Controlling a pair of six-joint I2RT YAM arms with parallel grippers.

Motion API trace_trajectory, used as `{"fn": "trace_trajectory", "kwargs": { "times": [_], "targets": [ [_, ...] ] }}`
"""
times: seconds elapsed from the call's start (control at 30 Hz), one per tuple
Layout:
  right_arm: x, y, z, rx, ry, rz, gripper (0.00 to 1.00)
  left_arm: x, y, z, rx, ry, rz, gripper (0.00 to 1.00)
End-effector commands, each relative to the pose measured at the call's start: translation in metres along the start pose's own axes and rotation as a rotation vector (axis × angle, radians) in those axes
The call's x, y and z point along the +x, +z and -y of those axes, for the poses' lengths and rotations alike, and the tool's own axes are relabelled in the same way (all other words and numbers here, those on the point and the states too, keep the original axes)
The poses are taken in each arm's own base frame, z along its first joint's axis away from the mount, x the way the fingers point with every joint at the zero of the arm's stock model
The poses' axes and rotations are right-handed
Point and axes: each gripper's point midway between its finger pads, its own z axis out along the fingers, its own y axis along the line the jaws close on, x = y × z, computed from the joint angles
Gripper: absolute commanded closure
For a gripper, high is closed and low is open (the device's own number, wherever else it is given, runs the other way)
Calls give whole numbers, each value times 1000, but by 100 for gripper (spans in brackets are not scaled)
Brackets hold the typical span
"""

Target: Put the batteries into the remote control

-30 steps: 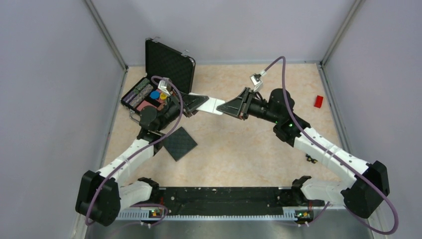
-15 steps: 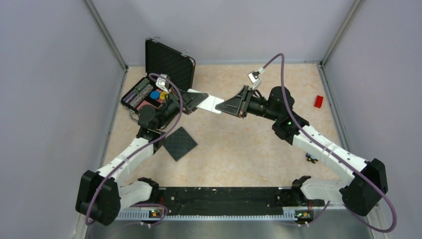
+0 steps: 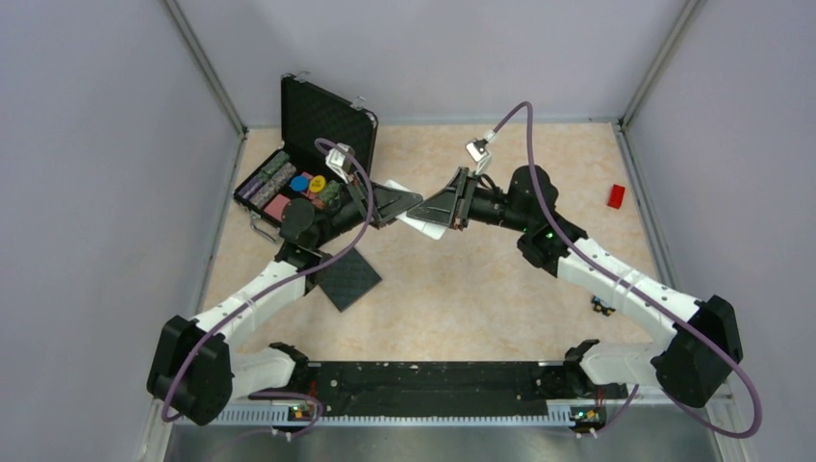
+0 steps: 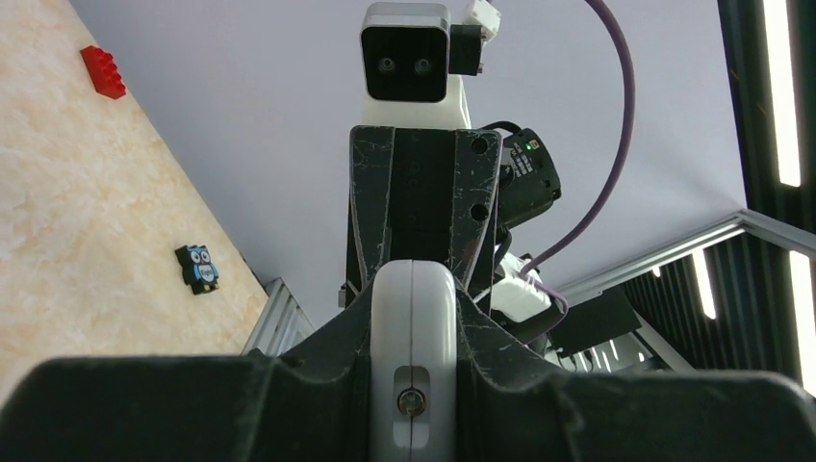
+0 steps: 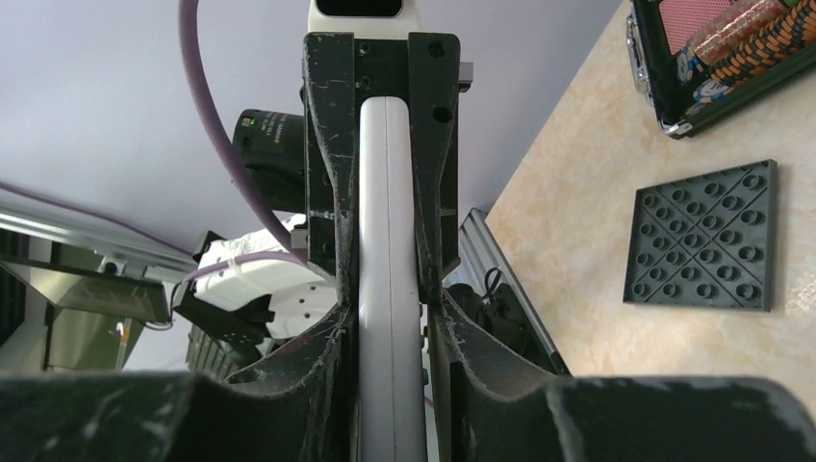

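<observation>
The white-grey remote control [image 3: 418, 214] hangs above the table's middle, held by my left gripper. My left gripper [image 3: 393, 204] is shut on its left end and my right gripper [image 3: 435, 208] is opening around its right end. In the left wrist view the remote [image 4: 414, 366] stands edge-on between my fingers, its seam and a small screw showing, with the right gripper behind it. In the right wrist view the remote [image 5: 390, 289] runs edge-on between my fingers to the left gripper. The batteries are not in view.
An open black case [image 3: 306, 159] of chips and coloured pieces stands at the back left. A dark studded square plate [image 3: 346, 277] lies near the left arm. A red block [image 3: 616, 195] lies at the right wall. A small owl piece [image 3: 603, 307] lies by the right arm.
Both grippers have shifted with the remote between them, the right one toward the left. The remote has turned and now shows less of its flat face from above.
</observation>
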Motion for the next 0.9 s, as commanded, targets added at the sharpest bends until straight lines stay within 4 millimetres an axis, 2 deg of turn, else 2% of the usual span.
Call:
{"fn": "trace_trajectory", "kwargs": {
  "times": [0.0, 0.13, 0.27, 0.37, 0.6, 0.87],
  "targets": [
    [-16, 13, 33, 116, 6, 81, 72, 37, -3, 66, 213, 144, -164, 100],
    [-13, 9, 28, 105, 0, 69, 64, 31, -1, 57, 161, 150, -118, 100],
    [-9, 2, 18, 84, -25, 52, 42, 17, -3, 47, 112, 153, -12, 100],
    [-9, -5, 9, 66, -57, 51, 32, 8, -5, 39, 70, 143, 45, 100],
    [-12, -23, -15, 14, -91, 104, 28, -3, -6, 28, 36, 100, 109, 100],
    [-7, -35, -30, -62, -66, 124, 31, -14, -12, 20, 15, 47, 183, 100]
  ]
}}
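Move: The remote control is still between both grippers. Its middle lies about 2 cm back and 2 cm right of the left hand point, and some 1 cm left of the right hand point, roughly level with both. Far below, the dark studded plate lies about 18 cm left and 3 cm back of the right hand, some 33 cm down. The open case is roughly 32 cm to that hand's left and 18 cm ahead, down by about 31 cm. Open the right gripper wide to release the remote control, letting the hand dip about 1 cm, then draw it off to the right and slightly back, about 3 cm in all, rising a little at the end. Keep the left grip shut on the remote and hold it nearly in place, turning that wrist only some 5 degrees counter-clockwise. ##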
